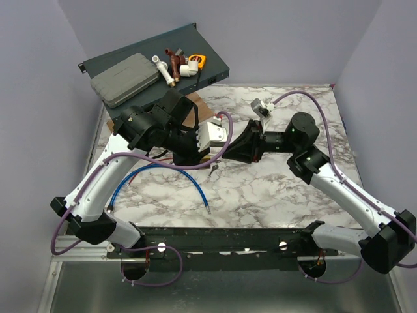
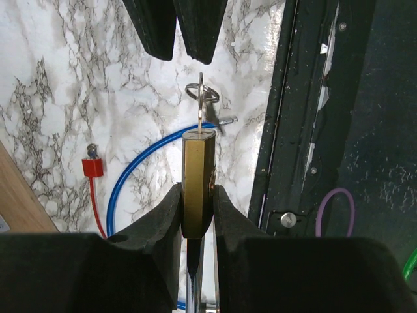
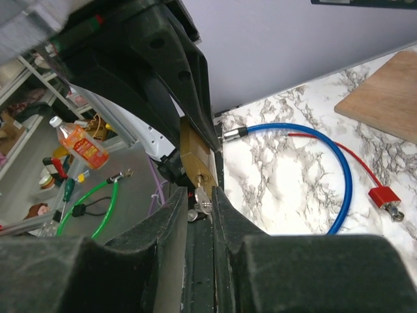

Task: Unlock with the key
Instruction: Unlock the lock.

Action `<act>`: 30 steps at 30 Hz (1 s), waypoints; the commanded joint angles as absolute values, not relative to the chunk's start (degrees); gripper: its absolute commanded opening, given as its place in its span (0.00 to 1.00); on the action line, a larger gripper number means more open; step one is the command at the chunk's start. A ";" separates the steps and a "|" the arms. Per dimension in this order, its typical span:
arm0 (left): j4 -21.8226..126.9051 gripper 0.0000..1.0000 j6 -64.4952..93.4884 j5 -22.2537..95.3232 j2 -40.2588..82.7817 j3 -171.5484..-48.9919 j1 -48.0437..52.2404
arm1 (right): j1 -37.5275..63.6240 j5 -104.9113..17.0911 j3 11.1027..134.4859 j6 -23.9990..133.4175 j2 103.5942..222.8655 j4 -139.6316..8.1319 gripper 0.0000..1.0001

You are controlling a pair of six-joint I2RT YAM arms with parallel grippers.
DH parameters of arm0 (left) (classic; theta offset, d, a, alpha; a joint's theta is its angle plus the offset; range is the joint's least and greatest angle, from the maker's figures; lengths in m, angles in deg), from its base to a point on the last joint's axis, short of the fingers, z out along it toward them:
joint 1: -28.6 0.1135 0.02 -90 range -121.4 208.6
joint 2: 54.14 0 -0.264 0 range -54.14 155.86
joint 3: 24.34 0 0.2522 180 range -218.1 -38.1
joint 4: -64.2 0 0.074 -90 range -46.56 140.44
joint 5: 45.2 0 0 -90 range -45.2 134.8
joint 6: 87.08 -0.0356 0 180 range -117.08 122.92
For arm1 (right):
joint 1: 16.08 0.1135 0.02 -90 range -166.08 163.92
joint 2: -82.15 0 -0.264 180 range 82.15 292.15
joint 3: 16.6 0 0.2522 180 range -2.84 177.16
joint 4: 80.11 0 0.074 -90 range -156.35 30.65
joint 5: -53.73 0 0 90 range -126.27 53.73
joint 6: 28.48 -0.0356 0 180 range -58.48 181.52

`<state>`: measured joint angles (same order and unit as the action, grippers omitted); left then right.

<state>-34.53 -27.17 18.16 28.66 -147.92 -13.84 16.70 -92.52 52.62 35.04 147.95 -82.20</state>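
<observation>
The brass padlock (image 2: 199,169) is held off the table, with my left gripper (image 2: 197,195) shut on its body, one finger on each flat side. The small silver key (image 2: 201,98) is in the padlock's keyhole, its ring sticking out at the far end. In the right wrist view the key's head (image 3: 203,202) sits right at the tips of my right gripper (image 3: 199,195). The jaws are narrow round it, with a dark gap still showing on the left side. The padlock (image 3: 195,156) stands just beyond those tips. From above, both grippers meet at mid-table (image 1: 225,153).
A blue cable (image 2: 130,182) loops on the marble below, with a small red connector (image 2: 92,167) on a red wire beside it. A wooden board (image 3: 384,98) lies further back. A grey case (image 1: 124,79) and pipe fittings (image 1: 176,65) sit on a dark tray (image 1: 215,68) at the back.
</observation>
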 commanded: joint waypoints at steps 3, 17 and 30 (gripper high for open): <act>-32.83 0.00 -26.36 15.22 28.55 -150.76 -13.77 | 17.82 -93.15 54.30 37.39 148.94 -79.20 0.24; -32.68 0.00 -26.16 16.02 28.60 -151.13 -13.81 | 19.17 -93.51 54.15 38.59 149.52 -78.38 0.12; -32.63 0.00 -25.91 16.15 28.69 -151.48 -13.77 | 19.41 -94.01 52.97 38.34 149.43 -80.19 0.01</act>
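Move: Just beyond the right fingertips, about 3 cm to the right hand's left, 1 cm back and 1 cm lower, is the key sticking out of the lock. The gold lock sits some 6 cm to this hand's left, 1 cm back and 2 cm lower; the ring with the second key hangs about 2 cm left, 1 cm back and 3 cm below. From the left hand, the key is roughly 5 cm to the right, level fore and aft, 1 cm lower. Sinking about 1.5 cm, the right hand brings its slightly open, left-pointing fingers to the key's level, easing nearly 1 cm left towards the lock and a little back. It then stops and closes them almost fully, pinching the outer end of the key's bow. The left hand stays still, keeping its grip on the lock. ##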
